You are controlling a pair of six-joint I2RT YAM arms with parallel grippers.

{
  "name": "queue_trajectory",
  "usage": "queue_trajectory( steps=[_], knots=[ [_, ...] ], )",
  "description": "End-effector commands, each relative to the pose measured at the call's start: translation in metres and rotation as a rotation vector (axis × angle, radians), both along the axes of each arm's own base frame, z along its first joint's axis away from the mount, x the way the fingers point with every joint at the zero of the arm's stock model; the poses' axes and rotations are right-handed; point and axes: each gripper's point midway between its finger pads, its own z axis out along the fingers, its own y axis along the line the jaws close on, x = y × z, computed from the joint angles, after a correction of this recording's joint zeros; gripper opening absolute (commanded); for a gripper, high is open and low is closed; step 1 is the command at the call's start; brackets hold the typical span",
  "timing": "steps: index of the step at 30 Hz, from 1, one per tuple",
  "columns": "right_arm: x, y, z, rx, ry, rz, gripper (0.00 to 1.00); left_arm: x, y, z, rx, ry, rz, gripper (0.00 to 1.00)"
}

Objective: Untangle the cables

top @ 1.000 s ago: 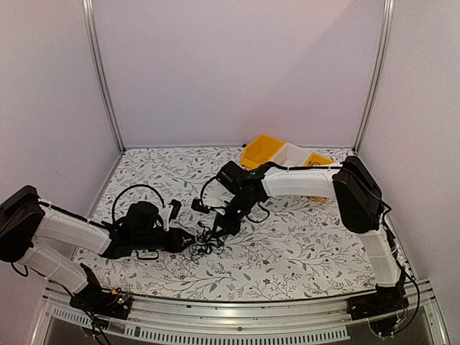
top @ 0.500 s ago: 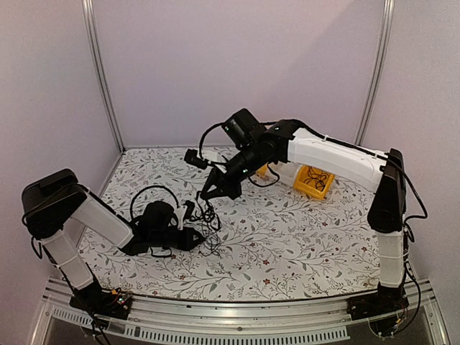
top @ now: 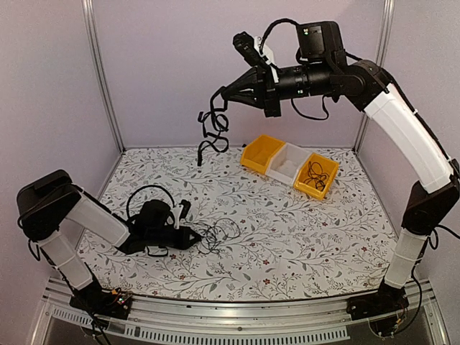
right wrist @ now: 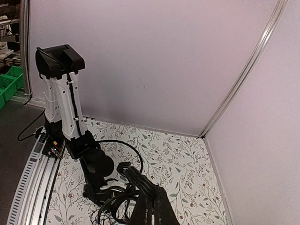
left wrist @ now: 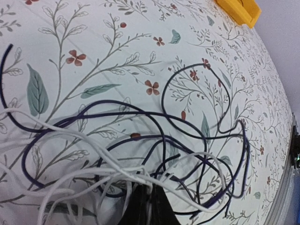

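Observation:
My right gripper (top: 224,93) is raised high near the back wall, shut on one of the cables (top: 210,129), a black bundle that dangles free in the air. In the right wrist view the same bundle (right wrist: 136,178) sticks out from my shut gripper (right wrist: 152,206). A loose clump of thin cables (top: 218,233) lies on the floral table. My left gripper (top: 194,238) rests low at its left edge. In the left wrist view its shut tips (left wrist: 150,208) pinch strands of that clump (left wrist: 197,140), dark loops crossed by pale ones.
Three small bins stand at the back right: yellow (top: 260,152), white (top: 287,162), and yellow (top: 325,167) with a small black cable (top: 313,174) inside. A thick black arm cable (top: 147,190) arcs over the left wrist. A metal rail (top: 215,323) runs along the near edge.
My right arm has swung up and back from the table, lifting one cable bundle out of the clump. My left gripper has shut on the clump and stayed low.

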Motion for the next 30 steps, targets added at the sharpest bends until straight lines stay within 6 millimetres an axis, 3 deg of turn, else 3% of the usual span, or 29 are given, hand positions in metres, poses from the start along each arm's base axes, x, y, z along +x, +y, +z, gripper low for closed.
queue_trajectory(
  steps=[1, 5, 12, 17, 25, 28, 30],
  knots=[
    [0.011, -0.016, 0.010, 0.018, -0.019, -0.036, 0.00, -0.009, 0.032, -0.019, 0.120, 0.056, 0.062, 0.00],
    [0.030, -0.020, -0.023, -0.029, 0.026, -0.084, 0.00, -0.006, 0.035, -0.005, 0.120, 0.025, 0.082, 0.01],
    [0.062, -0.047, -0.090, -0.112, 0.120, -0.186, 0.00, 0.005, 0.041, 0.035, 0.112, -0.068, 0.129, 0.26],
    [0.093, -0.089, -0.126, -0.153, 0.176, -0.308, 0.00, 0.010, 0.047, 0.065, 0.111, -0.146, 0.153, 0.34],
    [0.157, -0.180, -0.166, -0.197, 0.273, -0.557, 0.00, 0.023, 0.053, 0.101, 0.108, -0.256, 0.192, 0.38],
    [0.169, -0.204, -0.178, -0.209, 0.317, -0.606, 0.00, 0.025, 0.039, 0.120, 0.056, -0.306, 0.139, 0.39],
    [0.169, -0.209, -0.186, -0.217, 0.343, -0.607, 0.00, 0.026, 0.028, 0.137, 0.009, -0.362, 0.102, 0.40]
  ],
)
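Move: The right hand, high up and still holding the thick black cable, has the right yellow bin about 28 cm ahead, 31 cm to its right and 45 cm below. The white bin is some 33 cm ahead and 22 cm right, the left yellow bin 37 cm ahead and 13 cm right. The left hand's shut fingers sit in the cable tangle, whose middle is roughly 5 cm right and 1 cm ahead, about level. Right hand carries its cable right, down and forward towards the bins; left opens and rises about 10 cm. ##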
